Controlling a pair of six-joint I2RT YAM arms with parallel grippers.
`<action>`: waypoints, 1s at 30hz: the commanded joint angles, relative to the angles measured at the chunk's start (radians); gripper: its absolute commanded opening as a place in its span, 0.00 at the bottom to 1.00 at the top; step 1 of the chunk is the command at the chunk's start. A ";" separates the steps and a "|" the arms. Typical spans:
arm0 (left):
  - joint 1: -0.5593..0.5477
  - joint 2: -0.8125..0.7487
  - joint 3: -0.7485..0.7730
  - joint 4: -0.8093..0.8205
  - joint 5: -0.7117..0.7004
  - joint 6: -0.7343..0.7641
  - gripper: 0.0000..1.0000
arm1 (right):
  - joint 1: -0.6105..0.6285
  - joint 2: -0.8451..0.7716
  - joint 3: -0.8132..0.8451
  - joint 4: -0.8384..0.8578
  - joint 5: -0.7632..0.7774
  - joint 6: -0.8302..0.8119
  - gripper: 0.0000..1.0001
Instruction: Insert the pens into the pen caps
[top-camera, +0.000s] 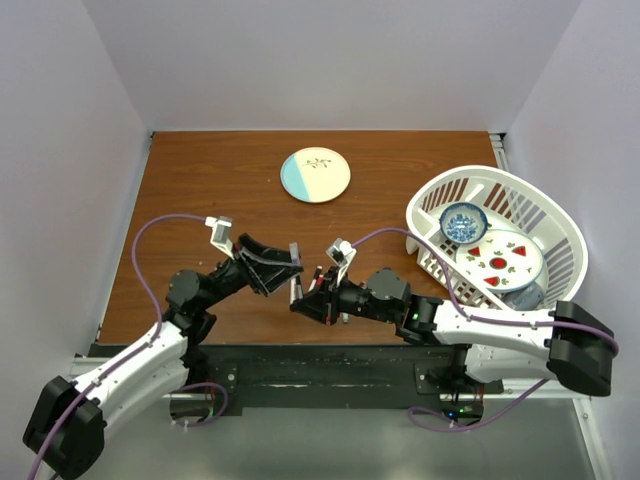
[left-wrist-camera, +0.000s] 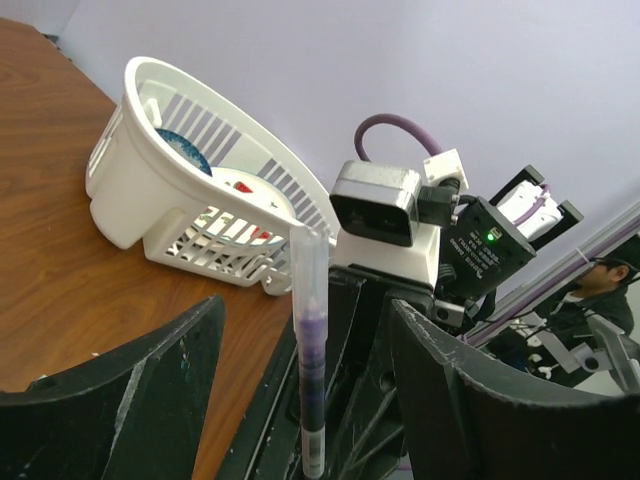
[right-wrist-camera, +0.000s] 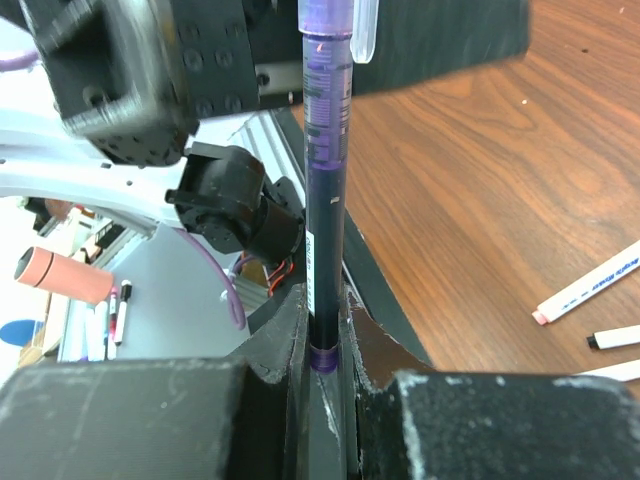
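Observation:
A dark purple pen (right-wrist-camera: 325, 200) stands upright with my right gripper (right-wrist-camera: 325, 322) shut on its lower end. Its top wears a pale translucent pen cap (left-wrist-camera: 308, 265) with a clip. My left gripper (left-wrist-camera: 308, 305) is open around that capped end, both black fingers (left-wrist-camera: 140, 395) standing well off the pen (left-wrist-camera: 312, 370). In the top view the two grippers meet near the table's front edge, left gripper (top-camera: 296, 270) facing right gripper (top-camera: 304, 303). Three loose white pens (right-wrist-camera: 590, 290) lie on the wood to the right of the held one.
A white slotted basket (top-camera: 560, 225) holding dishes stands at the right, seen also as the basket (left-wrist-camera: 125, 190) in the left wrist view. A white and pale blue plate (top-camera: 315, 174) lies at the back middle. The table's black front edge runs just in front of the grippers.

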 joint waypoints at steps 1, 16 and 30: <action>-0.003 0.006 0.099 -0.073 -0.019 0.081 0.70 | 0.000 -0.029 0.008 0.032 -0.023 -0.013 0.00; -0.003 0.078 0.169 -0.053 -0.009 0.043 0.38 | 0.000 -0.073 0.002 -0.034 -0.031 -0.026 0.00; -0.118 0.143 -0.096 0.252 -0.019 -0.166 0.00 | -0.001 -0.049 0.186 -0.086 0.096 -0.146 0.00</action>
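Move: The clear cap, already on the upper end of the purple pen, sits between the left hand's open fingers, its middle about 1 cm ahead, 1 cm right and 1 cm above. The right hand pinches the pen's lower end; from there the cap is roughly 7 cm ahead, level sideways and 8 cm up. From the left hand, the pink-tipped marker lies some 12 cm ahead and 1 cm left, the red-tipped one 11 cm ahead and 6 cm right, both about 18 cm below. The cap on the leaning purple pen gets a higher grip: the left hand slides its open fingers about 3 cm up and forward along it, shuts them on its upper end, then presses down and back along the pen by over 2 cm. The right hand keeps its pinch on the pen, eases about 1 cm right and finally sinks with the push, tilting slightly. ##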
